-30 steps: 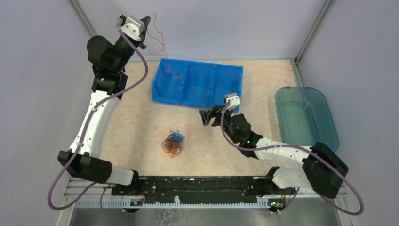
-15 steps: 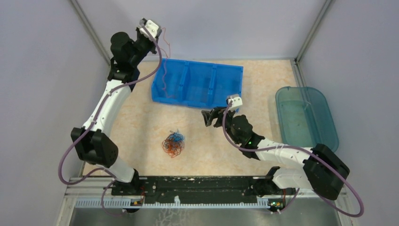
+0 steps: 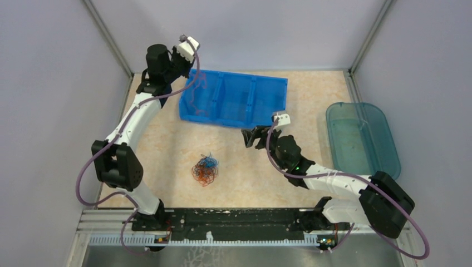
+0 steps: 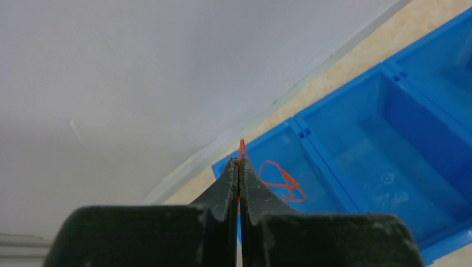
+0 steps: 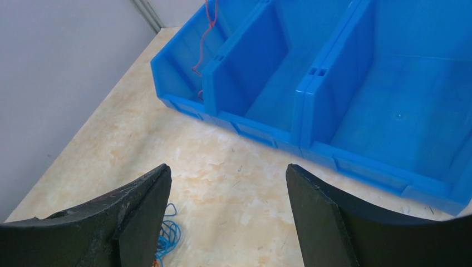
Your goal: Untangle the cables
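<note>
The cables (image 3: 205, 170) lie as a small clump of red, blue and dark curly wires on the table, near its middle front. One red cable (image 4: 279, 181) is apart from the clump. My left gripper (image 4: 240, 162) is shut on it above the blue bin's (image 3: 268, 80) left compartment. The cable's loops hang down into that compartment (image 3: 192, 95). My right gripper (image 3: 248, 137) hovers open over the table right of the clump, nothing between its fingers. In the right wrist view, blue cable loops (image 5: 168, 233) show beside the left finger.
The blue bin (image 5: 311, 94) has three compartments and stands at the back centre; the two right ones hold nothing I can see. A teal translucent tray (image 3: 362, 139) sits at the right edge. Grey walls enclose the table on three sides.
My left arm has swung right and down toward the bin, carrying the red cable, which now hangs into the left compartment. The right arm has shifted only slightly.
</note>
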`<move>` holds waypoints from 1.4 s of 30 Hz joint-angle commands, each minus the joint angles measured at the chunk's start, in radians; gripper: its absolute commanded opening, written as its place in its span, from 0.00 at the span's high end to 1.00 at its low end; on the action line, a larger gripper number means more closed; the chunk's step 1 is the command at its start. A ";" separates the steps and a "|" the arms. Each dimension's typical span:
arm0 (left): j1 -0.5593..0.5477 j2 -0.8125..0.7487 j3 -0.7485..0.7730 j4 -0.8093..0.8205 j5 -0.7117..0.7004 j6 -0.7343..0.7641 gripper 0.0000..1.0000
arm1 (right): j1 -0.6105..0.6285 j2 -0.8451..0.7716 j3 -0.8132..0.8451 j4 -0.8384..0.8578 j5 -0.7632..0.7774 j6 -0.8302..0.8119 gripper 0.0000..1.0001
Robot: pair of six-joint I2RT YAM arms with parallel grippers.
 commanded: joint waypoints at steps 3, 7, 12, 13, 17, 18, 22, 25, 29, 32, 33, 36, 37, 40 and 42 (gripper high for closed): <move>-0.008 0.028 -0.071 -0.098 -0.126 0.060 1.00 | -0.005 -0.025 0.018 0.029 -0.020 0.032 0.24; -0.017 0.047 -0.090 -0.081 -0.167 0.059 1.00 | -0.005 -0.028 0.025 0.012 -0.037 0.049 0.24; -0.040 0.099 -0.078 -0.092 -0.187 0.052 1.00 | -0.005 -0.035 0.035 -0.018 -0.055 0.064 0.25; -0.043 0.106 -0.076 -0.091 -0.186 0.052 1.00 | -0.005 -0.038 0.038 -0.023 -0.057 0.066 0.26; -0.050 0.152 -0.050 -0.109 -0.190 0.051 0.99 | -0.006 -0.042 0.048 -0.045 -0.072 0.065 0.26; -0.050 0.162 -0.036 -0.122 -0.199 0.050 0.96 | -0.006 -0.041 0.054 -0.052 -0.082 0.059 0.26; -0.048 0.194 0.058 -0.227 -0.193 0.053 0.43 | -0.006 -0.032 0.078 -0.101 -0.114 0.046 0.25; -0.040 0.190 0.147 -0.343 -0.132 0.040 0.26 | -0.005 -0.030 0.078 -0.111 -0.138 0.045 0.25; -0.033 0.136 0.182 -0.431 -0.063 0.033 0.09 | -0.006 -0.010 0.081 -0.113 -0.177 0.050 0.25; -0.025 0.089 0.181 -0.497 -0.037 0.027 0.04 | -0.005 0.005 0.095 -0.125 -0.208 0.051 0.25; -0.022 0.075 0.179 -0.527 -0.019 0.027 0.02 | -0.005 0.010 0.100 -0.127 -0.227 0.050 0.25; -0.016 0.017 0.152 -0.643 0.075 0.045 0.00 | -0.003 0.032 0.122 -0.131 -0.298 0.030 0.25; -0.016 -0.009 0.127 -0.692 0.105 0.060 0.00 | 0.001 0.047 0.137 -0.139 -0.316 0.025 0.25; -0.016 -0.116 -0.011 -0.757 0.189 0.121 0.00 | 0.025 0.098 0.163 -0.125 -0.394 0.011 0.28; -0.015 -0.198 -0.122 -0.779 0.240 0.166 0.00 | 0.049 0.148 0.182 -0.100 -0.448 0.009 0.30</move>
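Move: The left hand holds the orange cable, which hangs from its closed fingers. The blue box's left compartment is centred about 8 cm ahead, 2 cm left and 31 cm below; the middle compartment lies about 15 cm right of the hand, also 8 cm ahead. The remaining cable bundle lies roughly 29 cm back and 2 cm right of the left hand. From the open right hand the bundle is some 20 cm left, 7 cm back and 19 cm below, and the left compartment about 30 cm ahead and 24 cm left. The left hand sinks about 15 cm over the box's left compartment, its fingers tipping downward, and opens wide near the bottom to let go of the orange cable; it then rises some 7 cm and draws back about 10 cm towards the robot. Meanwhile the open right hand eases left and a little back towards the cable bundle, swinging about 20 degrees counter-clockwise and touching nothing. ##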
